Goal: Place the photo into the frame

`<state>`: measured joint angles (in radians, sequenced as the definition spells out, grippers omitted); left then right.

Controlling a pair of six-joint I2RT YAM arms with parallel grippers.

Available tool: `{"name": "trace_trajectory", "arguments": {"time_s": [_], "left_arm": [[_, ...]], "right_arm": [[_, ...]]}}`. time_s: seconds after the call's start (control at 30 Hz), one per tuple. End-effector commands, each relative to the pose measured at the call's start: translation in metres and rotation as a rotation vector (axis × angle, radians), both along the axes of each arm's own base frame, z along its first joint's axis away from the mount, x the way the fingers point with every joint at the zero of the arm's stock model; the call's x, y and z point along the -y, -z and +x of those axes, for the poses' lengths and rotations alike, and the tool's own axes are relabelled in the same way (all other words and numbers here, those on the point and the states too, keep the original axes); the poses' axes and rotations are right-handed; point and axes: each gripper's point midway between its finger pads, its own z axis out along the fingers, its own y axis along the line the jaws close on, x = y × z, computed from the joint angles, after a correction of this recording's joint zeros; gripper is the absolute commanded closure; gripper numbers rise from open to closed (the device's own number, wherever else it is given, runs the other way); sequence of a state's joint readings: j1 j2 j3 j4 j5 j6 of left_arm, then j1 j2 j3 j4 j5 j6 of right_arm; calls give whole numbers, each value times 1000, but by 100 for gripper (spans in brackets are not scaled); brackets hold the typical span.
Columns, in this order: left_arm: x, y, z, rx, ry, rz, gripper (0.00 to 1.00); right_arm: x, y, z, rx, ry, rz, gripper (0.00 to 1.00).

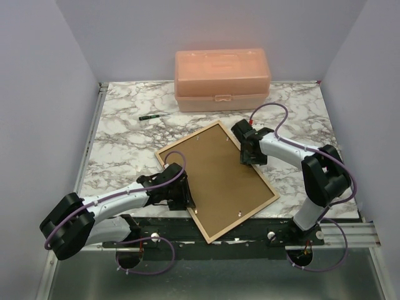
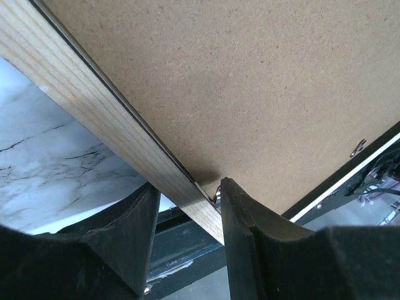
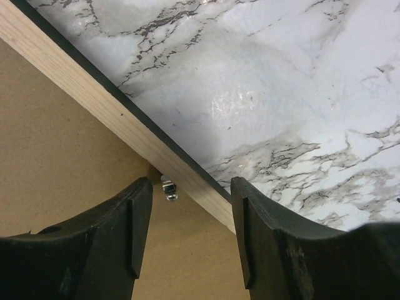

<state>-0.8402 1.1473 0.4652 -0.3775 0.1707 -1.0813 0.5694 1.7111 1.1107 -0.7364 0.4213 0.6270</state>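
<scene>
The frame (image 1: 187,137) lies face down and askew on the marble table, its light wood back up and a brown backing panel (image 1: 215,178) set inside it. The photo is hidden or out of view. My left gripper (image 1: 186,195) is at the frame's left edge. In the left wrist view its jaws (image 2: 190,187) grip the wood rail (image 2: 81,94), the right finger at the rail's inner edge on the panel (image 2: 250,81). My right gripper (image 1: 248,157) is over the far right edge. It stands open (image 3: 190,182) across the rail (image 3: 94,100), with a small metal clip (image 3: 169,189) between its fingers.
A peach plastic box (image 1: 222,80) stands at the back of the table. A small dark pen (image 1: 149,117) lies to its left front. The frame's near corner (image 1: 209,239) overhangs the table's front edge above the black mounting rail (image 1: 262,226).
</scene>
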Motion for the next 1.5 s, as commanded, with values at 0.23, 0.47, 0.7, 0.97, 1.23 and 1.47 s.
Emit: {"name": "trace_trajectory", "arguments": {"time_s": [0.23, 0.47, 0.7, 0.97, 1.23, 1.47], "left_arm": [[-14, 22, -12, -35, 17, 77, 55], [-17, 22, -13, -34, 12, 83, 55], [-15, 24, -12, -34, 15, 78, 55], [-14, 24, -12, -32, 14, 73, 55], [-13, 23, -12, -34, 7, 64, 55], [-17, 22, -14, -35, 7, 76, 55]], "right_arm": [[10, 14, -12, -72, -24, -98, 43], [14, 25, -17, -110, -36, -161, 59], [24, 37, -27, -153, -34, -256, 77], [32, 44, -31, -165, -41, -387, 100], [30, 49, -37, -170, -71, -409, 100], [1, 51, -37, -148, -92, -206, 100]]}}
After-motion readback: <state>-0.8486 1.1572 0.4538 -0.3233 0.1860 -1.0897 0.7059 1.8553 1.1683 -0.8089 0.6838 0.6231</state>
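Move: The metal tab on the backing board lies nearly under the right hand, about 1 cm left of it and 1 cm below; the frame's right-hand strip runs just beside it, 1 cm to the hand's right, and the frame's far corner is some 13 cm left and 15 cm ahead. The left hand already straddles the frame's left-hand strip, about 1 cm below it, with another tab 1 cm to its right; the right hand's tab is roughly 23 cm right and 18 cm ahead of it. Ease the right gripper down about 1 cm beside the tab and draw its fingers from just over half open to nearly shut around the tab at the strip's inner edge, leaning the wrist left some 20 degrees so the fingertips swing to point right. Keep the left fingers half open astride the left-hand strip, letting that hand creep nearly 1 cm right with the frame. ##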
